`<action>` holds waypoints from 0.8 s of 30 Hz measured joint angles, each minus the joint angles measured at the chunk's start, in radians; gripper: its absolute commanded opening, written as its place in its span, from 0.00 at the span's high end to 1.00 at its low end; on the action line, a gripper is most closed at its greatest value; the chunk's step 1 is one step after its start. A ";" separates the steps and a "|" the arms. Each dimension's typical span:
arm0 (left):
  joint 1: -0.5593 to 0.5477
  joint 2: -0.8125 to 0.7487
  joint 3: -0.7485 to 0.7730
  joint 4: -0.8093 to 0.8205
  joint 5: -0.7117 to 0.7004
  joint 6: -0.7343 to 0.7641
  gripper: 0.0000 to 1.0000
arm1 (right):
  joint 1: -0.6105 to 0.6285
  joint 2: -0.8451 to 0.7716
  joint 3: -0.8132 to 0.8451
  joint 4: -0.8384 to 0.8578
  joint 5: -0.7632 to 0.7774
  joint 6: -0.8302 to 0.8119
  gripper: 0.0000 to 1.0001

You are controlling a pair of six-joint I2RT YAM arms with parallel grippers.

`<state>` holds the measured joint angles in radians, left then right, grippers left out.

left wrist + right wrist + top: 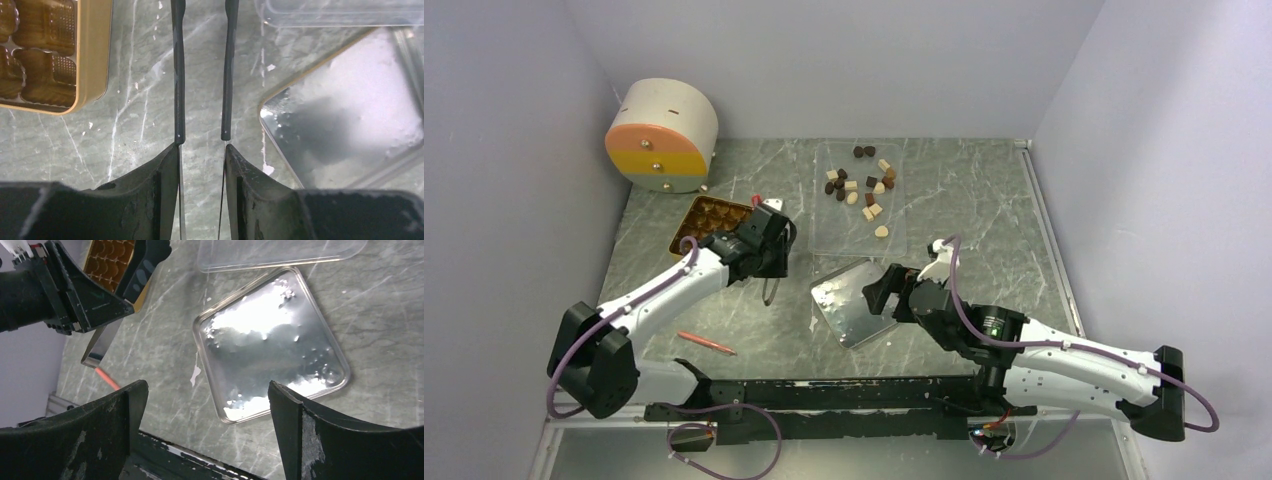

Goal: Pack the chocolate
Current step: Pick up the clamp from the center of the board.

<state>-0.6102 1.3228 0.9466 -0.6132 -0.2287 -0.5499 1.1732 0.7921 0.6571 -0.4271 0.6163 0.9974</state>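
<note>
The chocolate (862, 190), several dark, mid-brown and cream pieces, lies scattered on a clear tray (894, 160) at the back centre. A golden-tan compartment box (707, 218) sits left of the tray, and its corner shows in the left wrist view (92, 55). My left gripper (769, 262) hovers just right of the box, shut on metal tweezers (179, 75) whose two black-tipped arms point down at bare marble, with nothing between the tips. My right gripper (207, 387) stands open above the near corner of a silver lid (270, 340), holding nothing.
A round cream, orange and yellow container (662, 135) stands at the back left. A thin red-orange pen (706, 343) lies near the front left. The silver lid (854, 302) lies tilted in the middle, in front of the clear tray. Grey walls close in both sides.
</note>
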 measured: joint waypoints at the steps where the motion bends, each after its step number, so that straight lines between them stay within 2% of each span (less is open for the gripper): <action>1: 0.000 -0.007 0.011 -0.008 0.007 0.011 0.58 | 0.000 0.001 -0.003 0.014 -0.008 -0.002 0.08; 10: 0.000 -0.067 0.085 -0.065 0.141 0.074 0.58 | 0.000 0.053 -0.036 0.153 -0.114 -0.051 0.22; 16: 0.000 -0.089 0.115 -0.084 0.182 0.110 0.57 | 0.000 0.087 -0.036 0.191 -0.151 -0.058 0.20; 24: 0.001 -0.080 0.224 -0.116 0.273 0.211 0.58 | 0.000 0.090 -0.028 0.189 -0.116 -0.094 0.61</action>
<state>-0.6094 1.2423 1.1706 -0.7292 0.0441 -0.3393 1.1732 0.8818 0.6289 -0.2379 0.5007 0.9035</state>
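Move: The chocolates, on the clear tray, lie about 20 cm ahead of the left hand, 18 cm to its right and 10 cm below; this hand already holds the clamp clear of the table. The gold box is some 9 cm ahead and 12 cm to its left, the metal tray 18 cm to its right and 4 cm nearer the base. From the right hand the chocolates are about 30 cm ahead and 5 cm left, the metal tray 3 cm ahead and 4 cm left, both well below. The clamp, still pinched between the left fingers, is carried up about 9 cm and rightward 4 cm, away from the table and the gold box, while the wrist turns clockwise some 20 degrees. The empty right hand shifts left about 4 cm above the metal tray, and its fingers go from wide open to roughly half shut on nothing. ##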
